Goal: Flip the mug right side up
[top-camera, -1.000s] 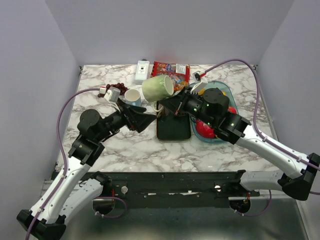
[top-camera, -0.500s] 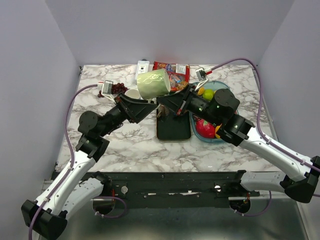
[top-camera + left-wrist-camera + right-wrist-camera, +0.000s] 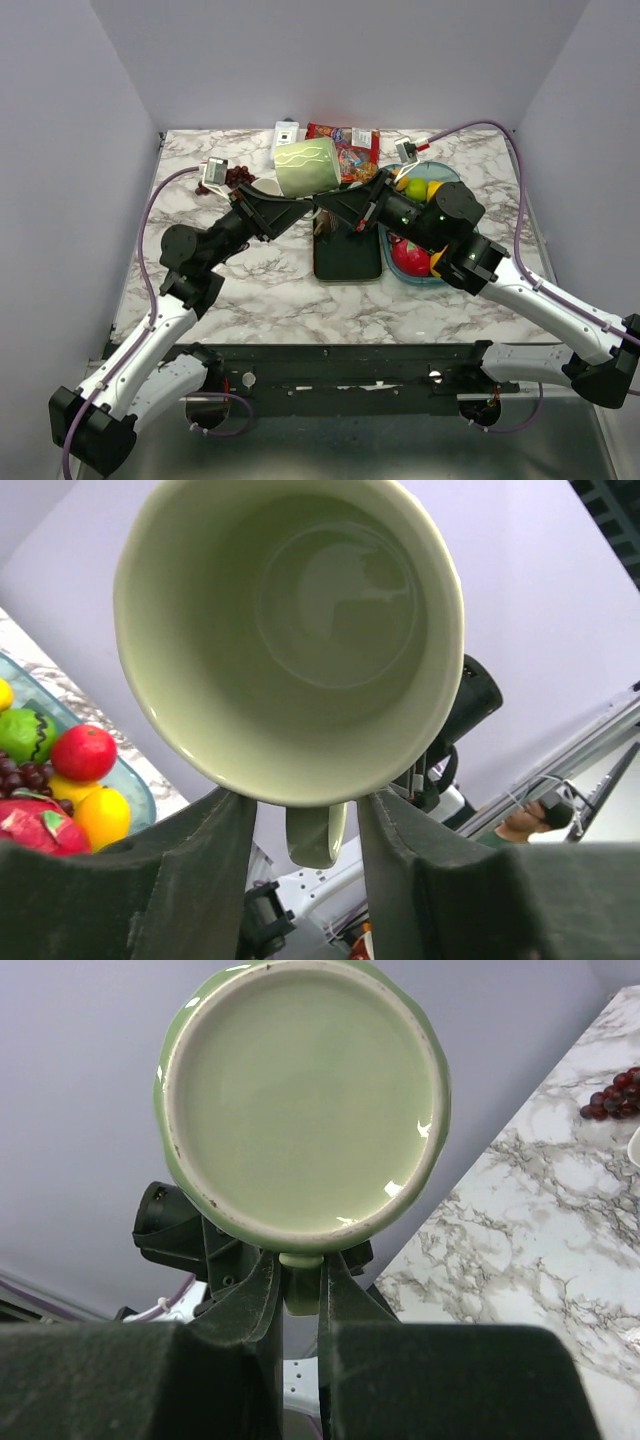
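Note:
A pale green mug (image 3: 309, 166) hangs in the air above the table's middle, lying on its side. My right gripper (image 3: 327, 203) is shut on its handle (image 3: 301, 1282) from below; the right wrist view shows the mug's base (image 3: 300, 1100) facing the camera. My left gripper (image 3: 298, 207) is open just under the mug's rim. In the left wrist view the mug's open mouth (image 3: 290, 630) faces the camera. There the handle (image 3: 316, 835) hangs between my two fingers (image 3: 205, 880) with a gap on each side.
A black tray (image 3: 347, 255) lies under the mug. A teal plate (image 3: 452, 176) with fruit stands to the right. A snack packet (image 3: 345, 140), a white box (image 3: 286, 133), a white cup (image 3: 265, 187) and grapes (image 3: 238, 176) lie at the back.
My left gripper has risen from near the tray up to the mug's rim. The right gripper has carried the mug slightly up and left, turning it.

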`<state>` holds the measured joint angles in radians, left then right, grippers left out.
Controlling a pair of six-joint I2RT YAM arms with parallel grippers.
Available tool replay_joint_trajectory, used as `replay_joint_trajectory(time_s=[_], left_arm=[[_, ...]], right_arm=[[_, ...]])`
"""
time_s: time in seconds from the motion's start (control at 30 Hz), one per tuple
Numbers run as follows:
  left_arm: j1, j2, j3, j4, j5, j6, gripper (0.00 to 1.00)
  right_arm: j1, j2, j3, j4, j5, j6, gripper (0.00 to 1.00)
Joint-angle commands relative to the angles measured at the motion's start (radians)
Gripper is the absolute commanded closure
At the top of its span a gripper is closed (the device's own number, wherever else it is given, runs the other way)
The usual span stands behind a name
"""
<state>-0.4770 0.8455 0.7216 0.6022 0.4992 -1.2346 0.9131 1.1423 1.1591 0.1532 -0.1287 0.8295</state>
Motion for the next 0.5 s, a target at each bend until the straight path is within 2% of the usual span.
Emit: replay_joint_trajectory(time_s=[0.0,0.03,0.07,0.13,0.17,0.23,0.27,0.47], left_arm=[[0.002,0.007,-0.005,0.080,0.030,-0.022,0.59],[0.000,0.007,-0.001,0.082,0.035,-0.019,0.63],[0.000,0.016,0.001,0.082,0.038,-0.020,0.70],[0.002,0.023,0.002,0.085,0.041,-0.016,0.77],[0.000,0.026,0.004,0.084,0.042,-0.013,0.85],[0.001,0.030,0.006,0.080,0.042,-0.008,0.93],[0.002,0.032,0.007,0.074,0.036,0.003,1.00],[0.002,0.026,0.027,-0.045,-0.020,0.067,1.00]], right_arm=[[0.000,-0.032,-0.007,0.124,-0.035,0.016,0.99],[0.000,-0.027,-0.007,0.121,-0.038,0.016,0.99],[0.000,-0.026,-0.006,0.118,-0.038,0.016,0.99],[-0.002,-0.023,-0.007,0.117,-0.042,0.019,0.99],[0.000,-0.019,-0.009,0.117,-0.042,0.020,0.99],[0.000,-0.016,-0.012,0.114,-0.038,0.020,0.99],[-0.002,-0.016,-0.012,0.106,-0.035,0.016,0.99],[-0.002,-0.009,0.005,0.019,0.014,-0.013,0.98]])
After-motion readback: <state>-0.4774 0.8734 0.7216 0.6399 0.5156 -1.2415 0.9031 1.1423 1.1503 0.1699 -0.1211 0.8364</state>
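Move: The green mug is on its side in the air, mouth to the left, with its handle between both hands' fingertips. Its middle is some 5 cm ahead of the left hand and 3 cm above it, and about 5 cm ahead, 1 cm left and 3 cm above the right. From the left hand, far below on the table, the blue mug stands roughly 25 cm ahead and 12 cm left, the black tray 15 cm ahead and 8 cm right. Staying almost in place, within about half a centimetre and with no real wrist turn, the left hand closes its half-open fingers from either side of the green mug's handle until they pinch it. The right hand keeps its own pinch on the same handle and holds the mug still in the air, barely stirring. ##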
